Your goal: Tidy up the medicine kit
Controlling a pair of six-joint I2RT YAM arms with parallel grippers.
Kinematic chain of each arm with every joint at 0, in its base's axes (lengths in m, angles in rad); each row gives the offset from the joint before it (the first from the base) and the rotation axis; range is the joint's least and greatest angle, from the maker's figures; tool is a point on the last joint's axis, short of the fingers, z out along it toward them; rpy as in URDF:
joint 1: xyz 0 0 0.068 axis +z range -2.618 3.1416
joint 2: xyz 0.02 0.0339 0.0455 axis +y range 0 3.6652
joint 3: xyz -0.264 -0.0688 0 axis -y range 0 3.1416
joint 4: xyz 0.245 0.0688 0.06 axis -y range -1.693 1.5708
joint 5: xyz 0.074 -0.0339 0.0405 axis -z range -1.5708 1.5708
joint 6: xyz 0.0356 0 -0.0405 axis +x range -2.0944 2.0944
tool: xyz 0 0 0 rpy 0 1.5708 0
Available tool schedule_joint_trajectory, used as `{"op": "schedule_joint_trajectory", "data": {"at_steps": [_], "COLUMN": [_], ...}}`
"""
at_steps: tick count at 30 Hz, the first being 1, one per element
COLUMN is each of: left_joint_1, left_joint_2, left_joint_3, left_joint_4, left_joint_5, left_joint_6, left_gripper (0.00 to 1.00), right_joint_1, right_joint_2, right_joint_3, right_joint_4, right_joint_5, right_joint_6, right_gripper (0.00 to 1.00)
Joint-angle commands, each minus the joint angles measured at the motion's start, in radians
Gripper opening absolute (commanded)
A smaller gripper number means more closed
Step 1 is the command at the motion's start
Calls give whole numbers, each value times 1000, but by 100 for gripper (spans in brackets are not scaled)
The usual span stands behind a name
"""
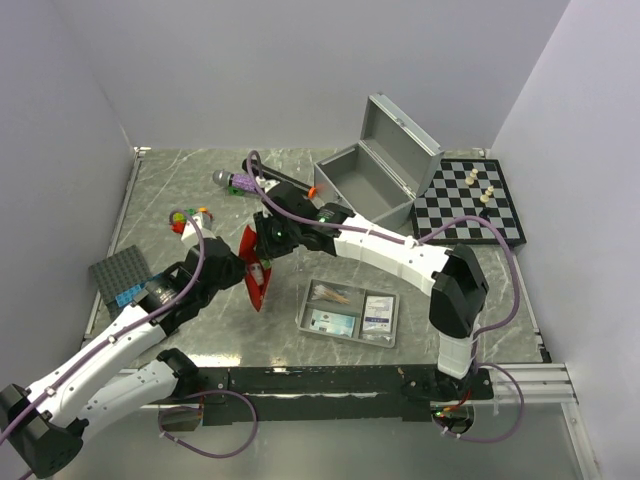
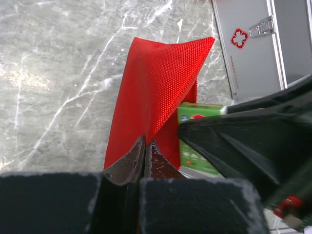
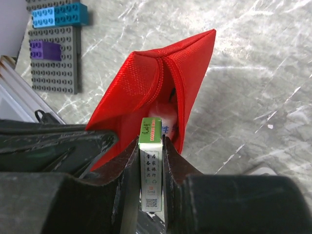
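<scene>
The red pouch (image 1: pixel 256 283) is held up above the table with its mouth open. My left gripper (image 2: pixel 146 144) is shut on the rim of the pouch's (image 2: pixel 156 83) mouth. My right gripper (image 3: pixel 150 142) is shut on a small green-and-white medicine box (image 3: pixel 150 168) whose tip is at the mouth of the pouch (image 3: pixel 146 83); a white item with blue print shows inside. The same box (image 2: pixel 197 141) appears beside the pouch in the left wrist view. The silver-grey case (image 1: pixel 368 187) stands open behind, lid up. The grey divided tray (image 1: pixel 302 322) with several packets lies in front.
A chessboard (image 1: pixel 470 205) with a few pieces lies at the back right. A dark studded plate (image 1: pixel 118 275) with blue and purple bricks sits at the left. A purple-and-silver object (image 1: pixel 235 182) and small colourful pieces (image 1: pixel 187 217) lie at the back left. White walls enclose the table.
</scene>
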Motion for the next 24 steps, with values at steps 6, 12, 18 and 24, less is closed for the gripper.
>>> {"op": "schedule_joint_trajectory", "data": {"at_steps": [6, 12, 18, 24], "left_joint_1": [3, 2, 2, 3], "left_joint_2": [1, -8, -13, -23], "left_joint_3": [36, 27, 21, 19], "left_joint_4": [67, 61, 53, 30], "left_joint_5": [45, 39, 28, 0], "left_joint_6": [-34, -36, -33, -11], "left_gripper": [1, 1, 1, 1], "right_joint_1": [-4, -4, -3, -1], "right_joint_2": [23, 23, -35, -216], "right_joint_3": [95, 125, 98, -73], "right_joint_4": [-31, -49, -60, 15], "right_joint_5": [3, 14, 40, 90], "right_joint_6": [20, 22, 8, -29], "right_gripper": [40, 58, 59, 59]}}
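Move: The right hand holds the green box just above the open mouth of the red pouch. The pouch's middle is about 3 cm to its left, 1 cm back and 4 cm below, with the white bottle already inside, some 3 cm left, 1 cm back and 5 cm down. The grey tray lies roughly 20 cm to its right, 8 cm back and 16 cm lower. From the left hand, which pinches the pouch's edge, the pouch's middle is about 3 cm right, 1 cm ahead and 2 cm below. Almost in place over the pouch's mouth, the right hand dips slightly, then opens its fingers from about a quarter to somewhat over half and lets go of the green box. It rises about 2 cm as they spread and at the very end starts off to the right, with its wrist hardly turning. The left hand keeps its pinch on the pouch's edge, easing barely 1 cm to the right. ##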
